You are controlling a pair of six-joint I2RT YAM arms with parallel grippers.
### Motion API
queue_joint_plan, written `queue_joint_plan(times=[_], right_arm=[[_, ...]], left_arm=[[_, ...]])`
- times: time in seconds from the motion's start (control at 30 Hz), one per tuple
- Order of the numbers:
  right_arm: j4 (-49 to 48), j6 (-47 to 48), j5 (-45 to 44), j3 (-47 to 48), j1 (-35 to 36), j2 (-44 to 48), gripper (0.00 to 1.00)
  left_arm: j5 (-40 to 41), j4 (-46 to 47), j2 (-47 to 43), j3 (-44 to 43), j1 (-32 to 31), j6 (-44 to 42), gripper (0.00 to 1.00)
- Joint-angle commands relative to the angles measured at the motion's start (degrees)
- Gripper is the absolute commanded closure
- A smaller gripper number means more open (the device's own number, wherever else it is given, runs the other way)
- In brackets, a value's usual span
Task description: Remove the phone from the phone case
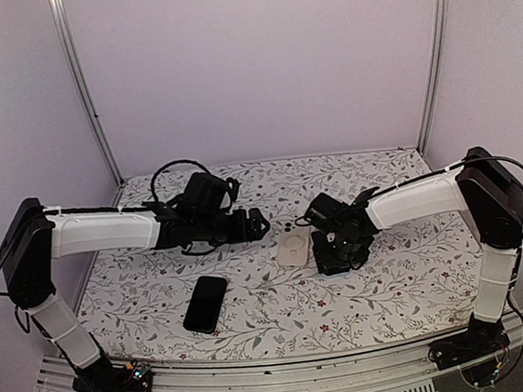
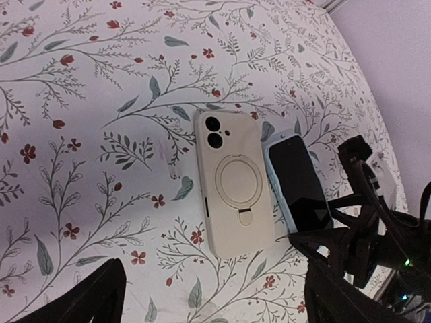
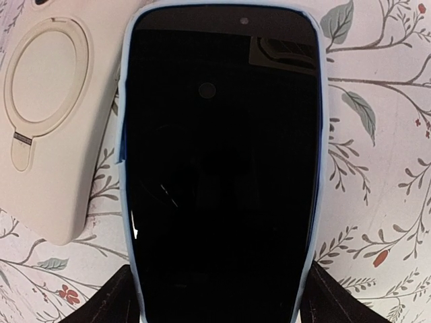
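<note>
A phone (image 3: 222, 168) with a dark screen lies face up inside a light blue phone case (image 3: 320, 168) on the floral cloth. My right gripper (image 3: 222, 304) straddles its near end, and both black fingers (image 3: 111, 303) press against the case's long sides. The left wrist view shows the same phone (image 2: 296, 182) with the right gripper (image 2: 363, 242) over its lower end. In the top view the right gripper (image 1: 335, 249) hides most of it. My left gripper (image 2: 215, 304) hangs open above the cloth, holding nothing, just short of the cream case's near end; in the top view the left gripper (image 1: 257, 224) sits left of centre.
A cream case (image 2: 232, 192) with a ring stand lies back up, right beside the blue-cased phone; the cream case (image 1: 293, 246) sits between the two grippers. A bare black phone (image 1: 205, 303) lies nearer the front edge, left of centre. Pale walls enclose the table.
</note>
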State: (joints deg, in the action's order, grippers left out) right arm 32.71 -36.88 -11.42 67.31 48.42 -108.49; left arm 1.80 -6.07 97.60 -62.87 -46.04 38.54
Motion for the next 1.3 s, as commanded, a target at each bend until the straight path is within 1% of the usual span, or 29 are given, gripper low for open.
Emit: queue_joint_plan(times=[0.0,0.1,0.13,0.2,0.33,0.47,0.63,0.83,1.0,1.17,1.27], right_arm=[[0.2,0.7,-1.4,-1.1,0.1,0.6,0.65],[-0.7,1.7,-2.9,-0.9,0.1,3.3,0.77],[-1.3,2.2,-3.4,-0.9,0.1,4.1,0.79],[-2.6,3.3,-4.3,-1.2,0.1,6.7,0.82],[-7.1,5.9,-4.7,-2.5,0.1,11.5,0.85],[-11.1,9.2,-3.6,-3.0,0.0,14.6,0.85],[-13.5,12.8,-1.3,-0.9,0.2,15.5,0.85],[-14.6,16.1,0.5,1.9,0.6,15.1,0.85],[-15.2,18.3,0.6,4.1,2.1,14.4,0.85],[-14.8,20.6,-1.1,6.1,4.2,13.4,0.84],[-14.5,21.2,-1.4,6.0,4.4,13.3,0.82]], left_arm=[[-8.4,2.4,2.3,-1.8,1.9,3.7,0.08],[-12.9,4.4,3.6,-2.0,3.1,5.9,0.10],[-14.7,5.0,3.9,-2.0,3.4,6.8,0.10],[-17.2,7.9,4.6,-2.0,3.9,8.5,0.12],[-22.1,12.3,6.7,-2.4,4.7,12.9,0.14],[-26.3,17.2,9.4,-3.4,5.0,17.6,0.16],[-29.2,20.6,12.7,-6.2,5.0,20.5,0.18],[-29.7,23.8,13.4,-7.6,5.0,22.3,0.19],[-29.5,23.5,14.9,-9.5,5.1,22.9,0.21],[-29.7,24.8,15.8,-10.6,5.7,23.9,0.30],[-30.1,25.9,15.7,-10.5,6.1,24.4,0.41]])
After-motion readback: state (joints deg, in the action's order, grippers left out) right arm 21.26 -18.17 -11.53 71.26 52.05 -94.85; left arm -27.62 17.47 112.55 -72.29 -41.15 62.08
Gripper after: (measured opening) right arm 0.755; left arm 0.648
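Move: The phone in its light-blue case lies flat, already pinched by the right fingers at its long sides, its middle some 3 cm ahead of the right hand and 1 cm below. The beige phone lies about 8 cm ahead and 9 cm left of the right hand; the open left gripper hangs about 5 cm ahead, 16 cm left and 11 cm up. From the left hand the cased phone is about 16 cm right, 2 cm back, 12 cm down; the beige phone 8 cm right, 3 cm ahead. The cased phone is lifted nearly 15 cm off the table by the right hand, which keeps its pinch, then carries it some 7 cm left while tipping the fingers forward and turning counter-clockwise. The left hand goes about 8 cm right to meet it, dipping slightly, then rising and edging forward; it rolls some 30 degrees left side down, narrowing its fingers around the phone's left edge, one over the screen, one behind the case. ##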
